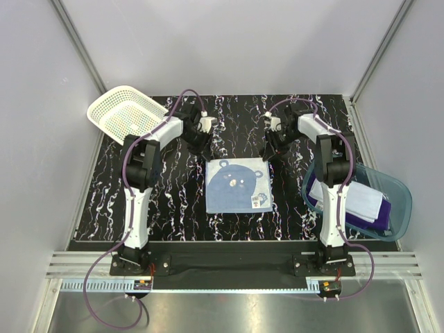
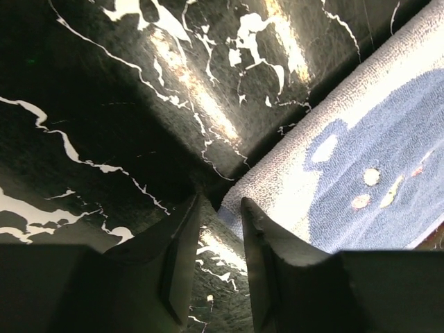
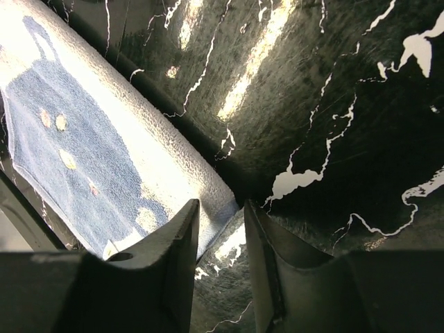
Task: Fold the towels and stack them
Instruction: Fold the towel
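The light blue towel (image 1: 238,184) with the bear-face print lies flat in the middle of the table. My left gripper (image 1: 201,147) hovers at its far left corner and my right gripper (image 1: 269,151) at its far right corner. In the left wrist view the towel (image 2: 361,139) lies to the right, and its corner reaches the tips of the left gripper (image 2: 220,208), whose jaws stand slightly apart with table showing between them. In the right wrist view the towel (image 3: 90,139) lies to the left, its corner at the tips of the right gripper (image 3: 220,208), also slightly apart. The white towel (image 1: 361,198) and the purple towel (image 1: 378,218) lie in the tub.
A translucent blue tub (image 1: 399,191) sits at the table's right edge, beside the right arm. A white lattice basket (image 1: 125,114) sits at the far left corner. The black marbled tabletop (image 1: 173,201) is ringed by grey walls.
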Robot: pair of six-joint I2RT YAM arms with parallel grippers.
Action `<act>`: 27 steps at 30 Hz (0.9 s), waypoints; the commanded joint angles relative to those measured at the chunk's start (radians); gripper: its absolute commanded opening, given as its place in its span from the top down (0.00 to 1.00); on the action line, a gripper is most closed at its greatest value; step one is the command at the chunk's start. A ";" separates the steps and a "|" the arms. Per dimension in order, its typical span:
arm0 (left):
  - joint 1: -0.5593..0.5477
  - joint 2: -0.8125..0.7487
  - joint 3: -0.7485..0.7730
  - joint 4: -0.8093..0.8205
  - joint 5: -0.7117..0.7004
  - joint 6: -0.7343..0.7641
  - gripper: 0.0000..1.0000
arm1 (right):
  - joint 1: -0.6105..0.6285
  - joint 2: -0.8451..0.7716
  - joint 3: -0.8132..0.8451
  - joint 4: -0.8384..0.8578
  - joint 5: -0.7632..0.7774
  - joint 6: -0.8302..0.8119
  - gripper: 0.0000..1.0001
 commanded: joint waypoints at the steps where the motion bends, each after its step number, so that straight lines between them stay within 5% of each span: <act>1: -0.009 0.023 0.007 -0.047 0.014 0.044 0.63 | -0.007 0.028 0.039 -0.020 -0.014 -0.031 0.62; 8: -0.011 0.028 0.015 -0.082 -0.002 0.071 0.61 | -0.015 0.051 0.054 -0.020 -0.036 -0.033 0.80; 27: -0.011 -0.132 0.004 -0.072 -0.020 0.045 0.60 | -0.015 0.052 0.059 -0.023 -0.062 -0.021 0.82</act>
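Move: The towel's far left corner lies almost between my left fingertips, about 1 cm below, and its far right corner sits the same way at my right. The towel's middle is some 8 cm back and 9 cm right of my left hand. From my right hand the white label is about 13 cm back and 3 cm left, the blue box with the folded towels roughly 12 cm back and 25 cm right. The white basket stands some 15 cm ahead and 22 cm left of my left hand. I close my right fingers on the towel's far right corner while sinking about half a centimetre, pinch it and then hold still there. My left hand, fingers staying part open around the far left corner, eases back about 1 cm, then shifts slightly left and up without closing. ##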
